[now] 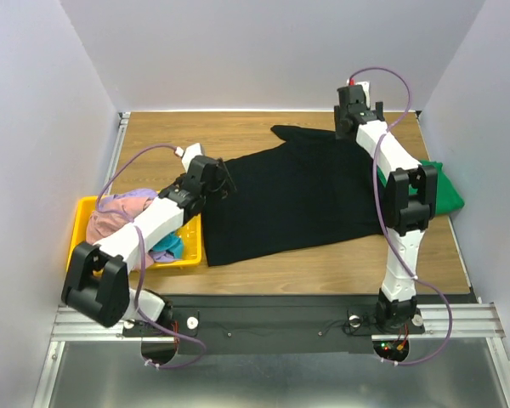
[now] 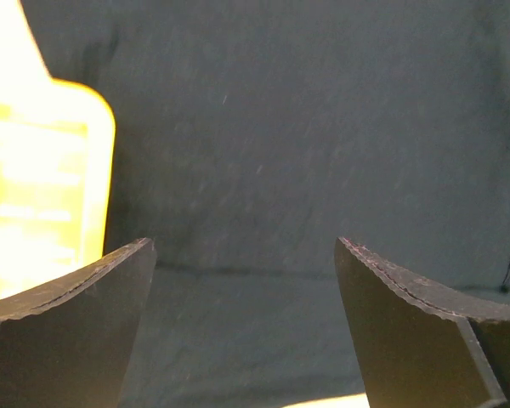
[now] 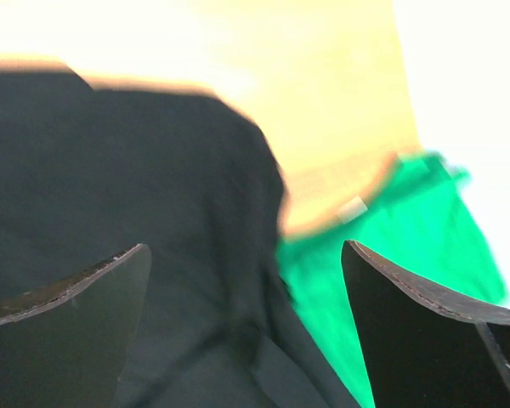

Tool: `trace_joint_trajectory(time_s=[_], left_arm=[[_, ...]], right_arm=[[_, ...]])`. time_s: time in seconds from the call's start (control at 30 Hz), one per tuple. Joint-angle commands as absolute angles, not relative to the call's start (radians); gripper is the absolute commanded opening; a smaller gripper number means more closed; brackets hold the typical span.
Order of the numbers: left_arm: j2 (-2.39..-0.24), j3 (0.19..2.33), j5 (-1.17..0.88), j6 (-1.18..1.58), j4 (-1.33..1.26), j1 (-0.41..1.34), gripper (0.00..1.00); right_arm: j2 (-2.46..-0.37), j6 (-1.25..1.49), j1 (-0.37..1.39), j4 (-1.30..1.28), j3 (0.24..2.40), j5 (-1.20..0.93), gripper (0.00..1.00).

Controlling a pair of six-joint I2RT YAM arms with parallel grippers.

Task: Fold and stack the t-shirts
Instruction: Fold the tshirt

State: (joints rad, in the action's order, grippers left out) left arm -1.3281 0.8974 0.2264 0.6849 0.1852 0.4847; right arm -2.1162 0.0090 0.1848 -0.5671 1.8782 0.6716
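A large black t-shirt (image 1: 297, 195) lies spread across the middle of the table. My left gripper (image 1: 223, 177) is open just over its left edge; in the left wrist view the black cloth (image 2: 306, 153) fills the gap between the jaws. My right gripper (image 1: 350, 127) is open above the shirt's far right corner. The right wrist view shows black cloth (image 3: 153, 195) and a green t-shirt (image 3: 399, 238) beneath the jaws. The green shirt (image 1: 446, 194) lies at the table's right edge, partly under the black one. Pink, lavender and teal shirts (image 1: 119, 212) are piled in the bin.
A yellow plastic bin (image 1: 185, 255) sits at the table's left edge, next to the black shirt; its corner shows in the left wrist view (image 2: 42, 170). White walls close in the table at the back and both sides. Bare wood (image 1: 323, 259) shows along the near edge.
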Motion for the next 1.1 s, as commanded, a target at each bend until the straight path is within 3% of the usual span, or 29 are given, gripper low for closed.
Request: trace_joint_trajectory(time_s=[0.0, 0.3, 0.53, 0.87, 1.07], left_arm=[[-1.393, 1.009, 0.27, 0.632, 0.141, 0.454, 0.99], [-1.696, 1.281, 0.227, 0.558, 0.183, 0.325, 0.99], [-1.899, 1.497, 0.227, 0.497, 0.23, 0.288, 0.98], [-2.005, 1.565, 0.21, 0.476, 0.244, 0.273, 0.99], [-1.996, 1.542, 0.196, 0.477, 0.232, 0.272, 0.99]], right_arm=[[-2.2, 0.04, 0.181, -0.502, 2.008, 0.485, 1.0], [-2.454, 0.083, 0.181, -0.459, 2.342, 0.071, 1.0], [-2.634, 0.124, 0.195, -0.338, 2.463, -0.188, 1.0], [-2.721, 0.021, 0.304, -0.184, 2.48, -0.117, 1.0], [-2.68, 0.043, 0.308, -0.183, 2.35, 0.113, 1.0]])
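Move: The right hand, open, has the black t-shirt's small far sleeve about 24 cm to its left, 13 cm ahead and 13 cm below; the folded green t-shirt lies some 22 cm to this hand's right and 14 cm back. From the open left hand, the black t-shirt's far edge near its left corner is about 19 cm ahead, 6 cm left and 12 cm below, and the yellow basket's middle roughly 22 cm left, 7 cm back. Right fingers come down onto the black t-shirt's far sleeve and shove it along to the left: the hand swings about 24 cm left and 13 cm forward, dipping some 11 cm, and turns about 40 degrees counter-clockwise. The left hand reaches 17 cm forward over the cloth towards the far edge, first rising slightly, then sinking to hover above it. Both grippers stay wide open. ##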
